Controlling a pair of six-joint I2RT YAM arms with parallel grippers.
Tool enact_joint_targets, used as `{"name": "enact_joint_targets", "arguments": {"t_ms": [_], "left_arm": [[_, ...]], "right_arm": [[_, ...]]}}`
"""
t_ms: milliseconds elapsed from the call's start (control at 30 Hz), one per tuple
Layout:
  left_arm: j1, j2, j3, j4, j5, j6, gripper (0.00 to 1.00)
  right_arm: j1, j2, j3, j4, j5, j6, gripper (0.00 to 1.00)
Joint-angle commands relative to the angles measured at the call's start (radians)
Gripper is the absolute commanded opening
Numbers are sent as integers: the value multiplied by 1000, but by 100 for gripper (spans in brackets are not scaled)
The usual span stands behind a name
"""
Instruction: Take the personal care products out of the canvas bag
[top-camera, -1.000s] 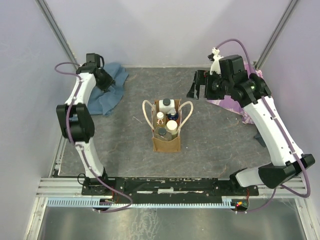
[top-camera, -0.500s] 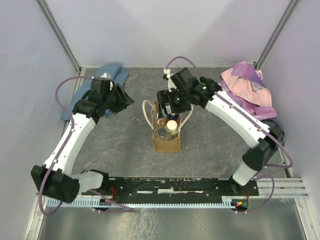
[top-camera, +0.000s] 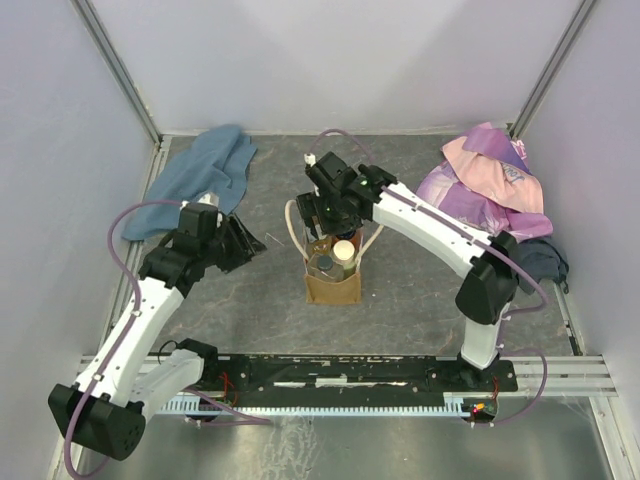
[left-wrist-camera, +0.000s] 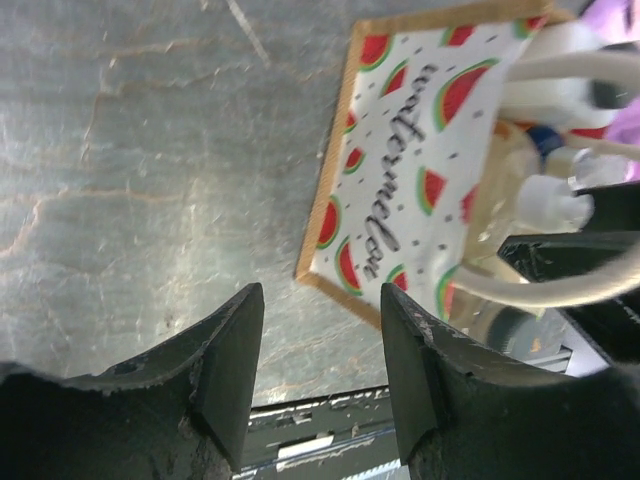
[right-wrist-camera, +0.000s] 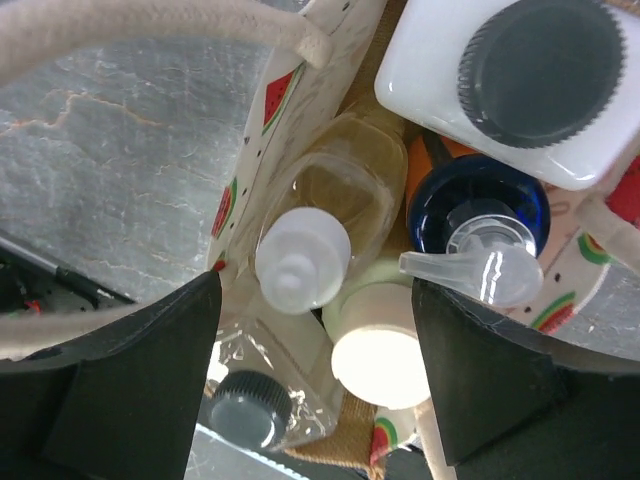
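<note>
The canvas bag (top-camera: 333, 288) stands upright mid-table, cream handles spread, its watermelon-print side (left-wrist-camera: 400, 170) facing my left wrist camera. Inside are the personal care products: a white rectangular bottle with a dark cap (right-wrist-camera: 520, 80), a blue-capped pump bottle (right-wrist-camera: 478, 215), a clear bottle with a white cap (right-wrist-camera: 300, 262), a cream-capped one (right-wrist-camera: 380, 358) and a dark-lidded jar (right-wrist-camera: 250, 405). My right gripper (right-wrist-camera: 312, 300) (top-camera: 322, 212) hovers open just over the bag's mouth, straddling the white and cream caps. My left gripper (left-wrist-camera: 320, 300) (top-camera: 238, 245) is open and empty, left of the bag.
A blue cloth (top-camera: 200, 175) lies at the back left and a pink-purple cloth (top-camera: 490, 175) at the back right, with a dark bundle (top-camera: 540, 262) beside it. The black base rail (top-camera: 340, 372) runs along the near edge.
The right arm swung from the back right to above the bag and its jaws narrowed somewhat. The left arm came forward from the blue cloth toward the bag's left side.
</note>
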Motion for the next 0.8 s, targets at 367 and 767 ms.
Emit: {"name": "enact_joint_targets", "arguments": {"t_ms": [367, 767], "left_arm": [[-4, -56, -87, -18, 4, -62, 57], [-4, -56, -121, -15, 5, -67, 57]], "right_arm": [[52, 83, 32, 60, 264, 78, 68], [64, 65, -1, 81, 305, 104, 39]]}}
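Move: The right hand hovers over the bag. The white-nozzled clear bottle is its target, its middle some 7 cm below, about 1 cm ahead and 1 cm left. At like depth from this hand, the big white bottle lies 5 cm ahead and 2 cm right, the blue pump bottle 2 cm ahead and 4 cm right, and the cream-capped bottle 3 cm back and 4 cm right. From the left hand the target lies roughly 13 cm right, 3 cm ahead and 8 cm below. The right fingers close from wide open to a bit over half and pinch the clear bottle from both sides just under its white cap. Before that the hand sinks about 3 cm into the bag's mouth, then eases some 1 cm forward, the wrist turning about 10 degrees, partly clockwise. The left hand, open and empty, sinks almost 4 cm and draws back 2 or 3 cm beside the bag. ##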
